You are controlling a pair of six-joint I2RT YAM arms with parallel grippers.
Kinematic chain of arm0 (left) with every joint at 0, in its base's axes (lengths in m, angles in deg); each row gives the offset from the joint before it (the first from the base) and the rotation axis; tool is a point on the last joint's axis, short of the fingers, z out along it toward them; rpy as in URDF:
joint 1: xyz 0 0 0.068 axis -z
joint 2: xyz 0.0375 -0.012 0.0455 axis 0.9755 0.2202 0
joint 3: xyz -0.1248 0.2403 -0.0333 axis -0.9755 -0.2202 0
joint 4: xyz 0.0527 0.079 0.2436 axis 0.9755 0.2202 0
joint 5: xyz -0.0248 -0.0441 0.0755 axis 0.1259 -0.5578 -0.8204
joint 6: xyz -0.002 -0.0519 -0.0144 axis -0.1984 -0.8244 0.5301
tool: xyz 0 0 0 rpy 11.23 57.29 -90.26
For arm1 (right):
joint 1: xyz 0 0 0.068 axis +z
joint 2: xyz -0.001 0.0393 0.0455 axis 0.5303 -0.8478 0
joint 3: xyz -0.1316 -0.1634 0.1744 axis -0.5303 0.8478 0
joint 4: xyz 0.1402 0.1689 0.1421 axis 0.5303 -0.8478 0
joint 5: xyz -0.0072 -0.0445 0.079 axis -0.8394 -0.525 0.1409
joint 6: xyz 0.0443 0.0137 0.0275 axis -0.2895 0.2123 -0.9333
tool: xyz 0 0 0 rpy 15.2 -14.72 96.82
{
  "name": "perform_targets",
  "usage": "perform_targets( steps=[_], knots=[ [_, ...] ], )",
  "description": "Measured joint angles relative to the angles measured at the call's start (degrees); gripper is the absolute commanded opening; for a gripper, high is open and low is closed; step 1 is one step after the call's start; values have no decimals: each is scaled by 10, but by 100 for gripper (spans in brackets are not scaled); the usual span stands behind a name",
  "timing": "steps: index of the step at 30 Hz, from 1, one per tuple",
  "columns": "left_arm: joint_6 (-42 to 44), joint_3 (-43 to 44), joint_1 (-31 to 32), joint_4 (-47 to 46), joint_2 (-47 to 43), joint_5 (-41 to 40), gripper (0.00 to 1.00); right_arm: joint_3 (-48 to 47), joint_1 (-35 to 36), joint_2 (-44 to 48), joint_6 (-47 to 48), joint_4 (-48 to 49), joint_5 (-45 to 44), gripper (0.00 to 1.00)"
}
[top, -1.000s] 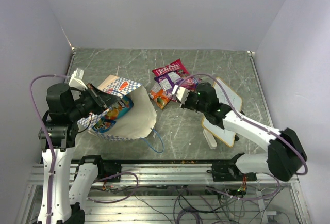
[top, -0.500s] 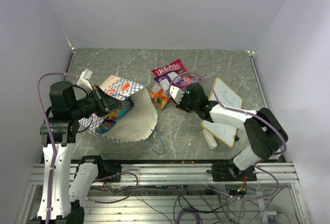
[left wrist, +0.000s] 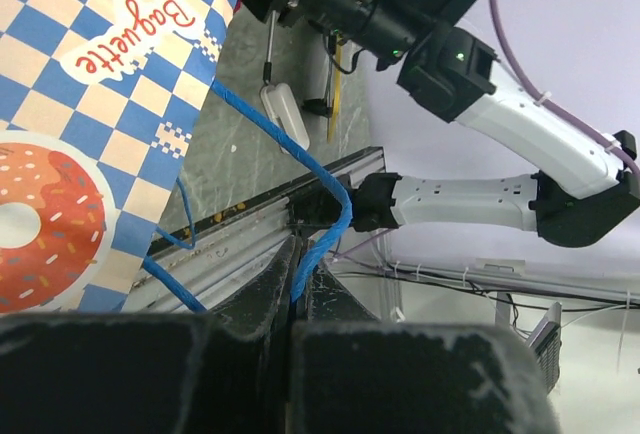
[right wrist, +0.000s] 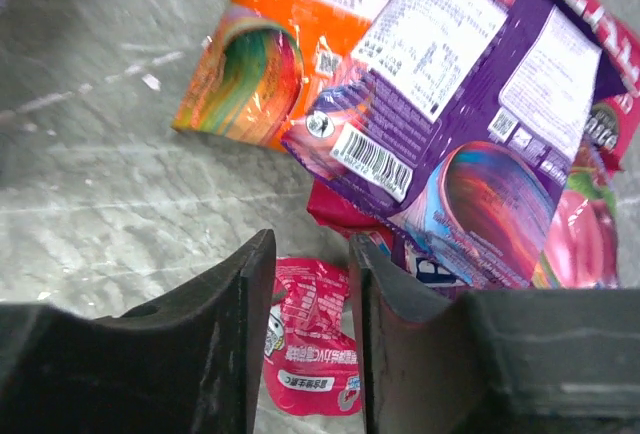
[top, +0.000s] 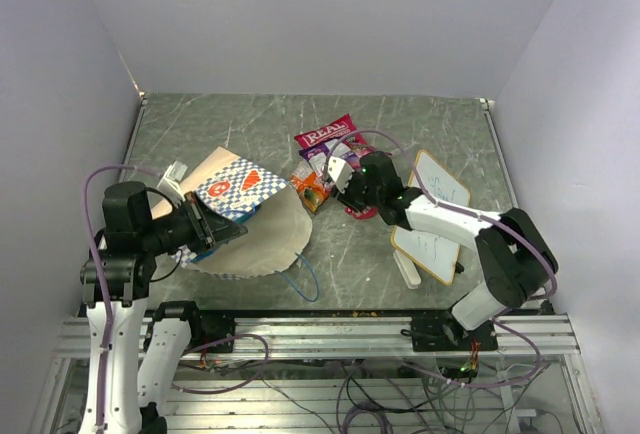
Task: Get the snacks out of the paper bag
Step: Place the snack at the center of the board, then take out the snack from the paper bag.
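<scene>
The paper bag [top: 245, 216] lies on its side at the left, checkered face up, its cream mouth toward the middle. My left gripper [top: 213, 229] is shut on its thin blue string handle [left wrist: 318, 199], pinched between the fingertips [left wrist: 292, 256]. The snacks lie in a pile beyond the bag: a large red bag [top: 328, 134], a purple packet [right wrist: 470, 84] and an orange packet [right wrist: 255, 64]. My right gripper [right wrist: 310, 254] hovers over the pile's near edge, jaws apart. A small red packet [right wrist: 312, 349] lies on the table between and below them, free of both fingers.
A wood-framed whiteboard [top: 435, 219] lies right of the pile, under my right forearm, with a white eraser [top: 408, 272] at its near corner. The bag's second blue handle [top: 305, 279] loops onto the table near the front rail.
My right gripper has opened and the small red packet now lies loose by the pile. My left arm has pulled back toward the near edge, turning the bag's checkered side up.
</scene>
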Motion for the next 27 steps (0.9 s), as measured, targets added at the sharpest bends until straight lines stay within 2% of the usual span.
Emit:
perform_targets(
  steps=[6, 9, 12, 17, 22, 27],
  knots=[
    [-23, -20, 0, -7, -15, 1, 7, 25, 26, 91, 8, 18, 68, 53],
    [-12, 7, 0, -7, 21, 0, 7, 56, 96, 141, 51, 55, 106, 58],
    [10, 45, 0, -6, 64, -3, 7, 79, 167, 148, 104, 91, 147, 61],
    [43, 71, 0, -2, 85, -6, 7, 57, 215, 62, 174, 125, 180, 63],
    [45, 60, 0, 1, 57, -10, 7, -7, 232, -71, 215, 202, 184, 65],
    [38, 52, 0, -4, 34, -9, 7, -98, 240, -183, 265, 233, 182, 72]
  ],
)
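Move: The blue snack inside the paper bag lies about 30 cm to the right hand's left, 12 cm back and some 5 cm below. The red packet lies just under that hand, about 4 cm right and 3 cm back; the orange pouch is some 8 cm left and 3 cm ahead. From the left hand, the blue snack is about 7 cm ahead, 12 cm left and 24 cm below. Opening wider, the right hand arcs some 25 cm left and back into the bag's mouth; left keeps its handle. ##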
